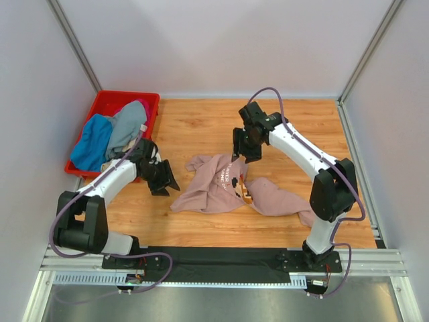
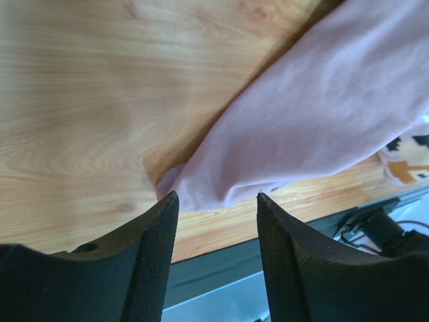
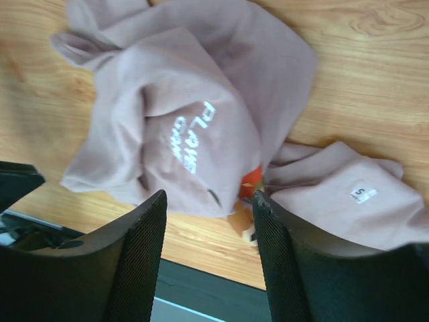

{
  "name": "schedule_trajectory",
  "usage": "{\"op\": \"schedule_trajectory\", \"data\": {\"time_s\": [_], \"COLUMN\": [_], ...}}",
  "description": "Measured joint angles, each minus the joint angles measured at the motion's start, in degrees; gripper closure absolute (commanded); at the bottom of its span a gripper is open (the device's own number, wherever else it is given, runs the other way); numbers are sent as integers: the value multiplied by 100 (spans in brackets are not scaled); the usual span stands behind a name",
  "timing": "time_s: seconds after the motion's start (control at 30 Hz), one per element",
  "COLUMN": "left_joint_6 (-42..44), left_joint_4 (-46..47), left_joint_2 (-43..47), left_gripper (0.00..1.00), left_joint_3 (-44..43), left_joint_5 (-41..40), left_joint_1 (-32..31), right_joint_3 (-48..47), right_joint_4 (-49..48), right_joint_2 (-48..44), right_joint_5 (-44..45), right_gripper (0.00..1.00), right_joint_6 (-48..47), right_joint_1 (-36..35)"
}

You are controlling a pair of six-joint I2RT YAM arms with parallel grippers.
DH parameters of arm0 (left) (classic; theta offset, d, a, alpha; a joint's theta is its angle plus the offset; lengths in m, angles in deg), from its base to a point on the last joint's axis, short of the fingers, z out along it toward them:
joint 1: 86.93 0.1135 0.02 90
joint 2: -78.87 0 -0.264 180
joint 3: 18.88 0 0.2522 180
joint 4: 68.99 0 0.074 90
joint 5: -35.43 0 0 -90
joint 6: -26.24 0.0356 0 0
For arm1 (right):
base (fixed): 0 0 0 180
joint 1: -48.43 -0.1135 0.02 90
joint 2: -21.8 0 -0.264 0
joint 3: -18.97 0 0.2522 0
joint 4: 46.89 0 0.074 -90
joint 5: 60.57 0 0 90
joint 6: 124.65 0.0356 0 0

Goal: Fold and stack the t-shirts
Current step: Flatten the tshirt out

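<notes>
A dusty-pink t-shirt [image 1: 224,184] lies crumpled at the middle of the wooden table, with white lettering and an orange-brown print showing. In the right wrist view the pink t-shirt [image 3: 188,100] bunches up just beyond my right gripper [image 3: 209,198], which is open and holds nothing. My right gripper [image 1: 242,153] hovers over the shirt's far edge. My left gripper [image 1: 161,180] stands open and empty just left of the shirt. A sleeve or hem of the pink t-shirt [image 2: 322,100] reaches almost to the left gripper [image 2: 216,201]. Blue [image 1: 92,144], grey [image 1: 126,127] and magenta [image 1: 144,107] t-shirts are piled in the crate.
A red plastic crate [image 1: 100,106] stands at the back left corner, close behind my left arm. White walls enclose the table on three sides. A black strip and a metal rail [image 1: 221,258] run along the near edge.
</notes>
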Motion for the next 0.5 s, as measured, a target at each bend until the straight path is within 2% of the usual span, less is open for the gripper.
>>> {"op": "schedule_trajectory", "data": {"time_s": [0.23, 0.5], "left_joint_6": [-181, -531], "left_joint_4": [-236, -691], "left_joint_2": [179, 815], "left_gripper": [43, 42], "left_joint_3": [356, 872], "left_joint_5": [-271, -868], "left_joint_1": [-614, -649], "right_joint_3": [885, 1325], "right_joint_4": [-219, -726], "right_joint_2": [17, 133], "right_joint_5": [-323, -741], "right_gripper": [44, 46], "right_joint_6": [-490, -623], "right_joint_1": [144, 144]}}
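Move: The crumpled t-shirt lies below both hands. The fold by its cartoon print, nearest the right fingers, is about 5 cm back, 2 cm left and 12 cm below. From that hand the white lettering is 4 cm back and 6 cm left; the trailing right end is about 12 cm back and 12 cm right. From the left hand, the shirt's near-left corner is roughly 5 cm back, 4 cm right and 7 cm down; the bunched far-left end is 9 cm ahead and 12 cm right. Towards the t-shirt's fold beside the print, the right hand sinks some 7 cm and eases back about 3 cm, its half-open fingers tipping slightly back to straddle the fold from above. Meanwhile the left hand draws back about 7 cm and down 2.5 cm towards the near-left corner, swinging right and then left again, wrist tilting some 10 degrees, fingers still half open. ##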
